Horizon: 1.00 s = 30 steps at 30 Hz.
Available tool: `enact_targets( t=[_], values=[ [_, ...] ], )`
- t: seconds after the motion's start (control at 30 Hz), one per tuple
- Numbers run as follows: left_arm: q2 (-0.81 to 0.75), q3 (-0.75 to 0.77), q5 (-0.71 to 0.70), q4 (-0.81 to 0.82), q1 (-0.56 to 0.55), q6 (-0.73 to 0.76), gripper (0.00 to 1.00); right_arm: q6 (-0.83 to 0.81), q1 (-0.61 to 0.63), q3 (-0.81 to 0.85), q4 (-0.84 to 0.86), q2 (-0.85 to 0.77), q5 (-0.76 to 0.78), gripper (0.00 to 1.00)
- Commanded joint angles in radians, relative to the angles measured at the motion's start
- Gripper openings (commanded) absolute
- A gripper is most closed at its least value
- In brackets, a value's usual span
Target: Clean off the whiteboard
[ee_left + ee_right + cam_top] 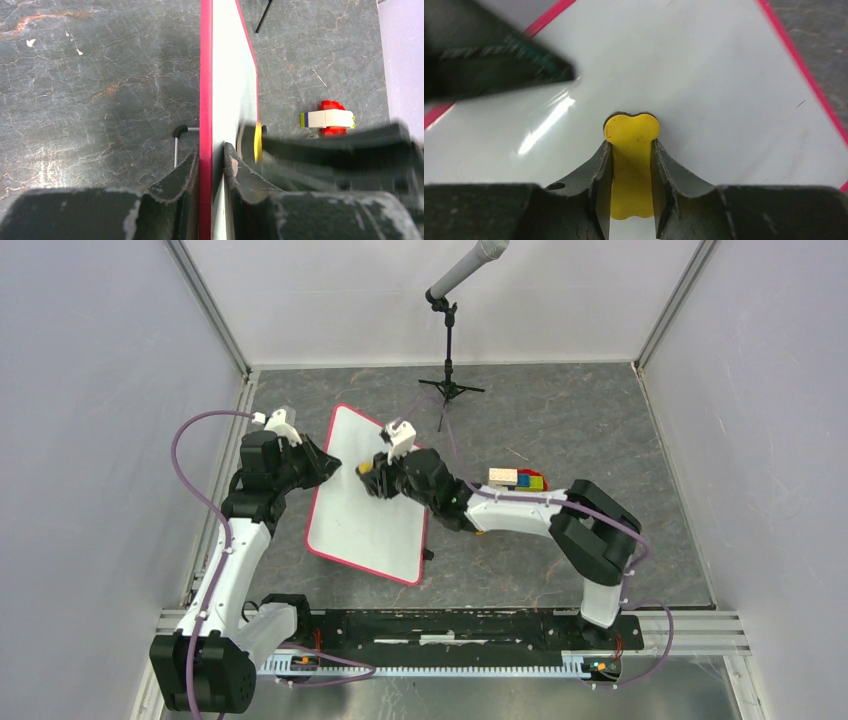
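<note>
The whiteboard (365, 510), white with a thin red frame, lies tilted on the dark floor between the two arms. Its surface (704, 90) shows no writing where I can see it. My left gripper (322, 466) is shut on the board's left edge (206, 100), one finger on each face of it. My right gripper (372, 478) is shut on a small yellow eraser (631, 165), whose black underside rests on the white surface near the board's upper middle. In the left wrist view the eraser (258, 142) shows edge-on against the board.
A microphone stand (449, 340) rises behind the board. A stack of coloured blocks (517, 480) sits right of the board, beside the right arm; the left wrist view shows these blocks (329, 119) too. A small black clip (428, 554) sticks out at the board's near right edge.
</note>
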Motion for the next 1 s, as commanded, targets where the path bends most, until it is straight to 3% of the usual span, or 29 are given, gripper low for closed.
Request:
enact_targets(
  t=[0.0, 0.17, 0.37, 0.53, 0.63, 0.77, 0.87, 0.9, 0.97],
  values=[
    [0.013, -0.007, 0.044, -0.045, -0.024, 0.031, 0.02, -0.037, 0.084, -0.201, 0.008, -0.079, -0.092, 0.19],
    [0.023, -0.002, 0.053, -0.044, -0.024, 0.030, 0.02, -0.065, 0.094, -0.440, 0.071, -0.159, -0.045, 0.19],
    [0.010, 0.004, 0.033, -0.059, -0.023, 0.039, 0.09, -0.094, 0.095, -0.532, 0.022, -0.283, -0.007, 0.19],
    [-0.021, 0.007, 0.023, -0.063, -0.023, 0.046, 0.35, -0.175, 0.095, -0.525, -0.071, -0.448, 0.099, 0.19],
    [-0.036, 0.005, 0.023, -0.067, -0.024, 0.052, 0.53, -0.256, 0.093, -0.523, -0.141, -0.543, 0.229, 0.20],
    [-0.072, -0.002, 0.015, -0.068, -0.023, 0.057, 0.69, -0.345, 0.072, -0.577, -0.182, -0.670, 0.425, 0.20],
    [-0.081, -0.001, 0.033, -0.067, -0.023, 0.057, 0.77, -0.341, 0.027, -0.651, -0.214, -0.774, 0.521, 0.20],
    [-0.086, 0.000, 0.033, -0.068, -0.024, 0.057, 0.86, -0.327, 0.003, -0.681, -0.212, -0.816, 0.550, 0.20],
    [-0.086, 0.000, 0.026, -0.067, -0.025, 0.057, 0.91, -0.233, -0.080, -0.717, -0.292, -0.888, 0.629, 0.20]
  ],
)
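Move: The right gripper holds the yellow eraser near the whiteboard's middle, which lies about 4 cm back, 0 cm sideways and some 2 cm below. From it, the block pile is roughly 28 cm right, 1 cm ahead and 14 cm lower; the toy car is about 23 cm right, 6 cm back and 15 cm lower. From the left gripper, pinching the board's raised left edge, the board's middle is about 9 cm right, 5 cm back and 9 cm lower. Sweep the right gripper's eraser back about 10 cm along the slanted board face, curving right and down its slope, then lift it off some 9 cm and carry it right towards the toys, swinging forward slightly, tipping the fingers up and turning clockwise, grip kept. Open the left fingers wide late on, freeing the board's edge, and draw that gripper back about 2 cm. ##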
